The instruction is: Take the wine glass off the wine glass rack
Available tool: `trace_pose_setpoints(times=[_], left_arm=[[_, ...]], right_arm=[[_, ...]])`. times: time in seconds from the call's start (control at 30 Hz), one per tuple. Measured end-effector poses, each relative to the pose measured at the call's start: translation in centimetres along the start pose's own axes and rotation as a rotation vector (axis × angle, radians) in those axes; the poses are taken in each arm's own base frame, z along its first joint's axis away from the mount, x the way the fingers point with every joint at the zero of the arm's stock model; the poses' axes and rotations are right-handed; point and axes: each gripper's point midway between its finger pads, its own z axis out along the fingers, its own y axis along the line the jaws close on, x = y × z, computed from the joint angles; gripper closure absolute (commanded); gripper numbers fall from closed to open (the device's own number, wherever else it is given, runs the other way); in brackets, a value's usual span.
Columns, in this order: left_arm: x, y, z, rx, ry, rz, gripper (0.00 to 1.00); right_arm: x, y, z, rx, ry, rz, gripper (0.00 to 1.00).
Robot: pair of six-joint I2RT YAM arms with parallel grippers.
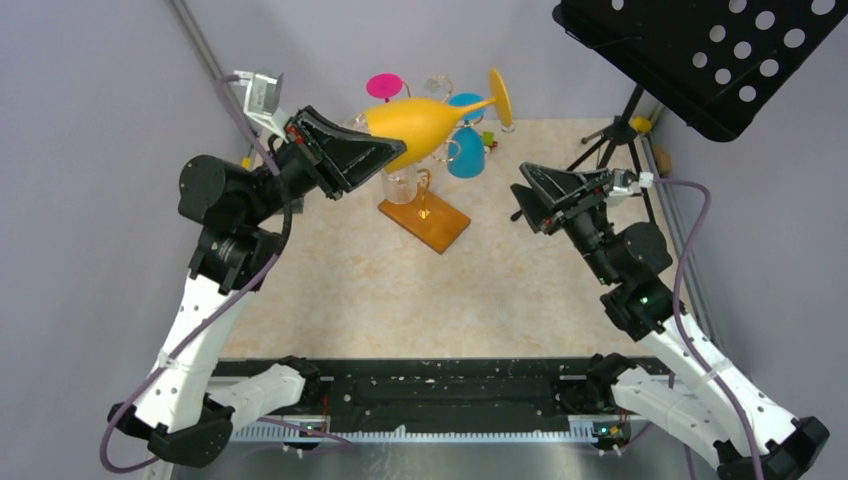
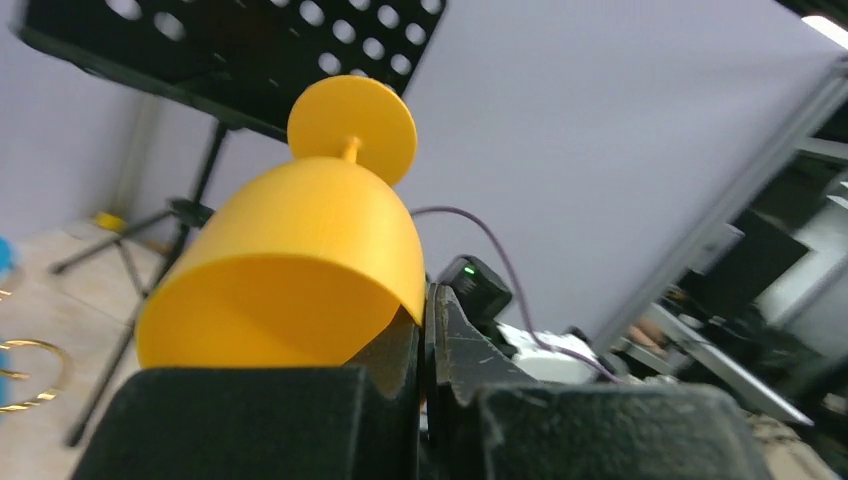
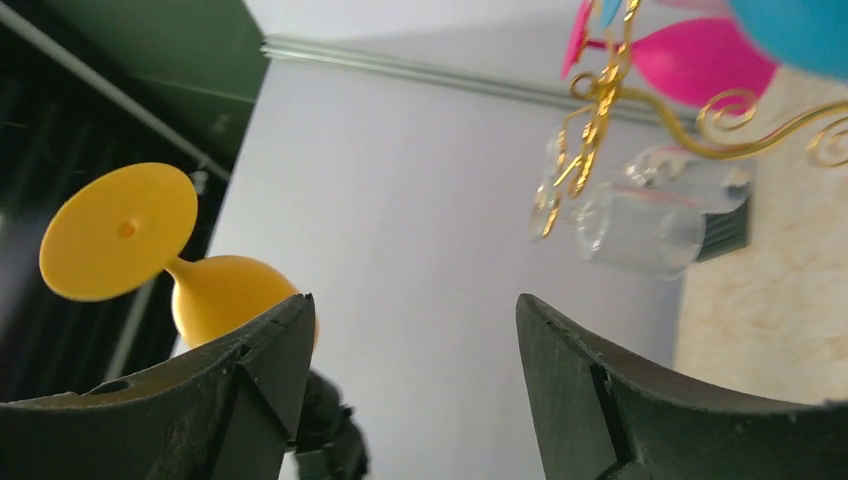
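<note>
The yellow wine glass (image 1: 430, 120) hangs on its side in the air, foot pointing to the right. My left gripper (image 1: 385, 155) is shut on the rim of its bowl. In the left wrist view the wall of the wine glass (image 2: 300, 260) is pinched between the closed jaws of the left gripper (image 2: 425, 320). The wine glass rack (image 1: 425, 222), gold wire on a wooden base, stands just below and behind. My right gripper (image 1: 525, 195) is to the right, open and empty. The right wrist view shows the right gripper (image 3: 410, 320) wide apart, with the wine glass (image 3: 215, 290) off to the left.
A blue glass (image 1: 466, 150), a pink glass (image 1: 385, 86) and a clear glass (image 1: 400, 185) hang on the rack. The rack's gold wire (image 3: 600, 90) shows in the right wrist view. A black music stand (image 1: 700, 50) on a tripod (image 1: 615, 140) stands at the back right.
</note>
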Motion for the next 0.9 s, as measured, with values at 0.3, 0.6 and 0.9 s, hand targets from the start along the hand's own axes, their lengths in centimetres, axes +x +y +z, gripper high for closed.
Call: trace_pose_setpoints(times=[0.3,0.6,0.9], left_arm=[[-5.1,4.9,-1.7,-0.393,-0.162,0.284,1.00],[-8.8,16.0,-10.6,-1.143,-0.238,0.542,1.00],[-8.8,22.9,-16.0,-1.567,0.061,0.602,1.00]], right_arm=[[-3.6,1.0,-1.2,0.086,-0.175,-0.257,0.26],[-5.4,-1.5,-2.1,0.215,-0.239,-0.388,0.29],[-6.1,-3.2,-2.8,0.294,-0.262,-0.436,0.31]])
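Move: The left hand already holds the yellow wine glass by its rim. The free table left of the rack lies about 25 cm ahead, 20 cm left and 55 cm below; the rack's hub some 20 cm ahead, 3 cm right and 20 cm down, with a clear glass roughly 14 cm straight ahead, 22 cm down. From the empty right hand, the yellow glass is about 15 cm left, level ahead, 16 cm above. The left hand carries the wine glass forward-left about 27 cm, swinging counter-clockwise and sinking; the right eases rightward. ##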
